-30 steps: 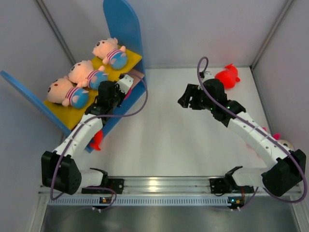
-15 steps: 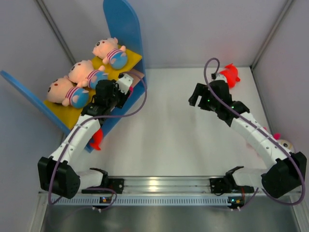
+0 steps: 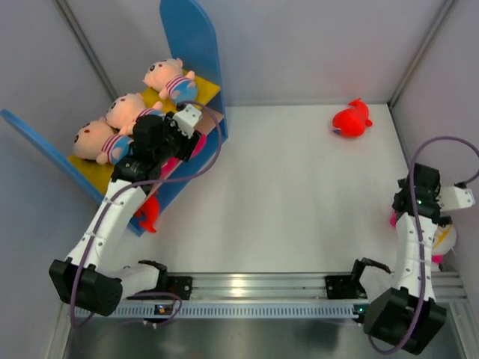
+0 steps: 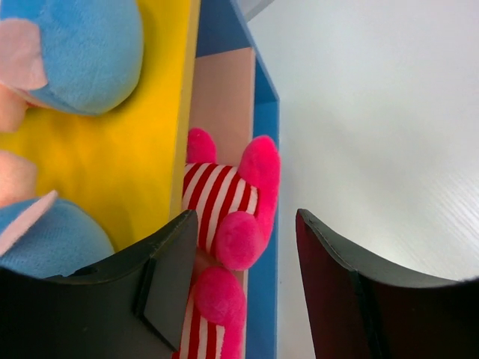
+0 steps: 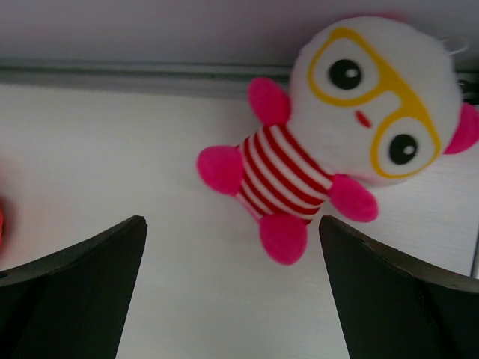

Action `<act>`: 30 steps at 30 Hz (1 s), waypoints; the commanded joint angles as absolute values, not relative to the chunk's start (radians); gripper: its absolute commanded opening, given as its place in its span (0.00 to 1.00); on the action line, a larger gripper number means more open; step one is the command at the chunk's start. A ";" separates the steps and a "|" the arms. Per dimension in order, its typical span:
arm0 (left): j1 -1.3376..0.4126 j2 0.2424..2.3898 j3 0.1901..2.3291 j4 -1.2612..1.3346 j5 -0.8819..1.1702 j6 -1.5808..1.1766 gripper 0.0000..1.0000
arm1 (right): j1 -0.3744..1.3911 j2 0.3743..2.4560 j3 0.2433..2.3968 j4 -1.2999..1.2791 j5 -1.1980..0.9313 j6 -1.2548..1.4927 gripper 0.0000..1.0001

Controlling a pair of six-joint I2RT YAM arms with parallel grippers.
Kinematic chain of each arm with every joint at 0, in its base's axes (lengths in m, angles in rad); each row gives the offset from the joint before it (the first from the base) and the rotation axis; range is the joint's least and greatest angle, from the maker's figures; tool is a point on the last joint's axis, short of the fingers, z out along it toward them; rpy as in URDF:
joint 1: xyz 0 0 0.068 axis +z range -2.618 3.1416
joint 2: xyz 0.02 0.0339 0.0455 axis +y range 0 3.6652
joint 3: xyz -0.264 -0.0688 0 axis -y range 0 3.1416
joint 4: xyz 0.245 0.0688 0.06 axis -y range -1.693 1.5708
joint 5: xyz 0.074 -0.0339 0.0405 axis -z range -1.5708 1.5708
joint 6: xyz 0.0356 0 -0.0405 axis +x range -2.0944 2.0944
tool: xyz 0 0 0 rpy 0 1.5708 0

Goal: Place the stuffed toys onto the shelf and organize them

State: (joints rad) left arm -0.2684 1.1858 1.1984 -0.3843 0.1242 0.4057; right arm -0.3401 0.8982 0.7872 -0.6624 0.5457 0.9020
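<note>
The shelf stands at the back left. Three peach-faced stuffed toys lie in a row on its yellow upper board. A pink-footed doll in a red-striped shirt lies on the tan lower board; my left gripper hangs open over it, fingers either side and apart from it. A white-faced doll with yellow glasses lies by the right wall, just beyond my wide-open right gripper. A red plush sits at the back right.
Another red plush lies on the table at the shelf's near foot. Grey walls close in the table on three sides. The arms' metal base rail runs along the near edge.
My right arm swung from beside the red plush to the right wall above the glasses doll, its jaws widening. My left gripper opened over the striped doll and drew back a little.
</note>
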 commanded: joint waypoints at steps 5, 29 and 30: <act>-0.285 1.163 1.295 -0.517 0.281 0.393 0.61 | -0.593 1.057 0.778 -0.695 0.632 0.985 0.99; -0.310 1.132 1.333 -0.719 0.465 0.465 0.61 | -0.719 1.273 0.681 -0.353 0.375 0.577 0.00; -0.313 1.129 1.330 -0.754 0.475 0.481 0.61 | -0.707 1.244 0.670 -0.341 0.341 0.557 0.00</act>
State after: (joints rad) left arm -0.3019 1.1687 1.2968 -0.6769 0.3965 0.4320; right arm -0.7155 1.2957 0.6983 -0.4110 0.5011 0.6502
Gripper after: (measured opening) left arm 0.613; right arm 0.041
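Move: The striped pink-and-white stuffed toy lies behind and to the right of the open right hand, roughly 6 cm back, 9 cm right and 12 cm below. The only other toy left on the table, the red one, is about 23 cm ahead of the right hand, 16 cm to its left and 12 cm lower. From the left hand, the striped toy is some 65 cm right, 20 cm back and 25 cm down. Down, right and back sweeps the right hand, about 11 cm lower in all, its fingers tipping some 20 degrees further down to straddle the striped toy's neck; there the wide-open fingers shut and pinch it between head and body. The empty left hand backs off rightward from the shelf, turning clockwise, fingers staying open. ##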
